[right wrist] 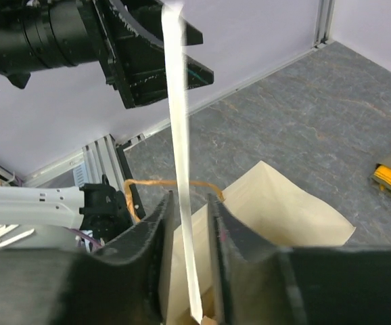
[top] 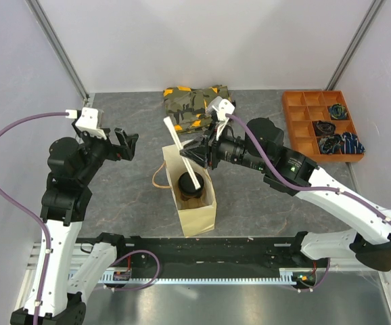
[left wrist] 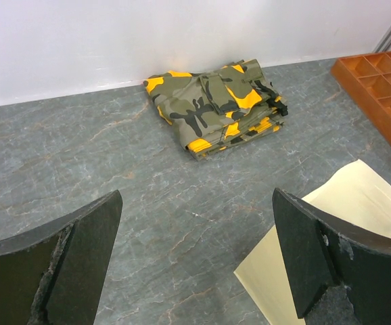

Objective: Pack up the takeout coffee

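The takeout coffee (top: 190, 184) stands inside the tan paper bag (top: 199, 217) at the table's middle. Its round black lid shows, with some of the cup's brown body below it. A long white paper-wrapped straw (top: 182, 152) is in the air above the bag, its lower end above the lid. My right gripper (top: 195, 154) hovers over the bag's far rim. In the right wrist view the straw (right wrist: 178, 135) runs between the parted jaws of that gripper (right wrist: 190, 203) with a gap on each side. My left gripper (top: 129, 143) is wide open and empty, left of the bag (left wrist: 344, 203).
A folded camouflage cloth (top: 195, 105) lies at the back, beyond the bag. An orange compartment tray (top: 304, 128) with small dark items sits at the back right. The bag's orange twine handle (right wrist: 162, 183) loops out on the left side. White walls enclose the table.
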Controlling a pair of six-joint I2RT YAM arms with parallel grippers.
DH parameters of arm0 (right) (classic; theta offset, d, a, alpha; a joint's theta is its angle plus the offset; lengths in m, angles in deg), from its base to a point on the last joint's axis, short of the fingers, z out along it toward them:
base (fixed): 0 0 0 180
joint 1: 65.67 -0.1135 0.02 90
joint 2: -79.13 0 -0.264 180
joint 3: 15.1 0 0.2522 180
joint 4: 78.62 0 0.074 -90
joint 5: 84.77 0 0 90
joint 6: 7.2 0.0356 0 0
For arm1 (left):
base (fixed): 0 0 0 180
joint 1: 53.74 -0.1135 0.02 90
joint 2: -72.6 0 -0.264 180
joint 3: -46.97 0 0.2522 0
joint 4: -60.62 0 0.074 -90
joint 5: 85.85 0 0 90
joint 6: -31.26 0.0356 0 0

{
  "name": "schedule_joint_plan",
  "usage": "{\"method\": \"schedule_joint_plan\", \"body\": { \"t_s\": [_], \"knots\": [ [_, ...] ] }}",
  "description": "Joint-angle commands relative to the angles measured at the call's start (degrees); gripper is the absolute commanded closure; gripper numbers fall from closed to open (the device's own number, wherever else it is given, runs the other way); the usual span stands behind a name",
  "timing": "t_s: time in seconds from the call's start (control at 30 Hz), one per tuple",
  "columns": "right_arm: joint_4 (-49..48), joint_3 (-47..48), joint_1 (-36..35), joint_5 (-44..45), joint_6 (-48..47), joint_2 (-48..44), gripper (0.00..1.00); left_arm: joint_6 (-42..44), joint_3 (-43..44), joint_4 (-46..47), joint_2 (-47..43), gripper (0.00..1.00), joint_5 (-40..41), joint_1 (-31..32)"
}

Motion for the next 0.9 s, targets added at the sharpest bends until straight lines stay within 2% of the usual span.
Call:
{"method": "schedule_joint_plan", "body": {
  "t_s": [0.0, 0.13, 0.27, 0.33, 0.37, 0.4, 0.47, 0.6, 0.7, 0.77, 0.87],
  "knots": [
    [-0.58, 0.15, -0.37, 1.60, 0.80, -1.31, 0.63, -0.34, 0.19, -0.72, 0.17, 0.00, -0.48, -0.23],
    [-1.10, 5.58, -0.37, 4.23, -0.69, -0.08, 0.53, 0.36, 2.73, -4.05, 2.62, 0.00, -0.83, -0.23],
    [-2.16, 11.91, -0.03, 9.41, -4.55, 1.94, 0.42, 0.19, 8.70, -9.68, 9.37, 0.00, -0.39, -0.23],
    [-2.25, 15.51, 1.46, 12.30, -5.53, 3.26, 0.32, 0.01, 10.73, -12.57, 11.50, 0.00, -0.83, -0.23],
    [-2.16, 16.31, 4.34, 12.41, -5.44, 3.70, 0.27, 0.19, 12.56, -13.72, 13.51, 0.00, -1.44, -0.23],
    [-2.16, 17.02, 5.94, 12.59, -5.18, 4.22, 0.14, 1.58, 13.54, -14.78, 14.57, 0.00, -4.75, -0.23],
    [-1.55, 17.46, 11.19, 13.73, -4.56, 4.67, 0.02, 2.65, 16.95, -19.08, 18.68, 0.00, -10.64, -0.32],
    [2.14, 18.08, 20.53, 13.12, -3.07, 6.42, 0.02, 2.74, 21.89, -24.97, 25.89, 0.00, -18.93, -2.86],
    [5.65, 18.78, 28.35, 10.66, -2.80, 8.53, 0.02, 2.65, 27.33, -29.63, 31.35, 0.00, -22.70, -6.90],
    [8.81, 18.78, 34.13, 8.21, -2.97, 10.46, 0.02, 2.04, 31.45, -32.44, 37.06, 0.00, -28.04, -12.08],
    [13.38, 18.35, 41.25, 4.34, -3.67, 13.09, 0.02, 0.89, 35.77, -34.47, 42.70, 0.00, -29.75, -15.61]
  ]
}}
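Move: The right hand, its fingers already parting round the upright straw, is over the open paper bag, whose middle lies about 25 cm below and 2 cm back, level sideways. The lidded cup sits inside, 3 cm back and 28 cm down. The camouflage bundle is some 38 cm ahead, 3 cm right and 37 cm below. From the left hand the bag lies 20 cm right, 10 cm back, 22 cm down. Right hand opens fully, frees the straw, rises 10 cm, swings 20 cm forward-right off bag; left tips down 35 degrees. ##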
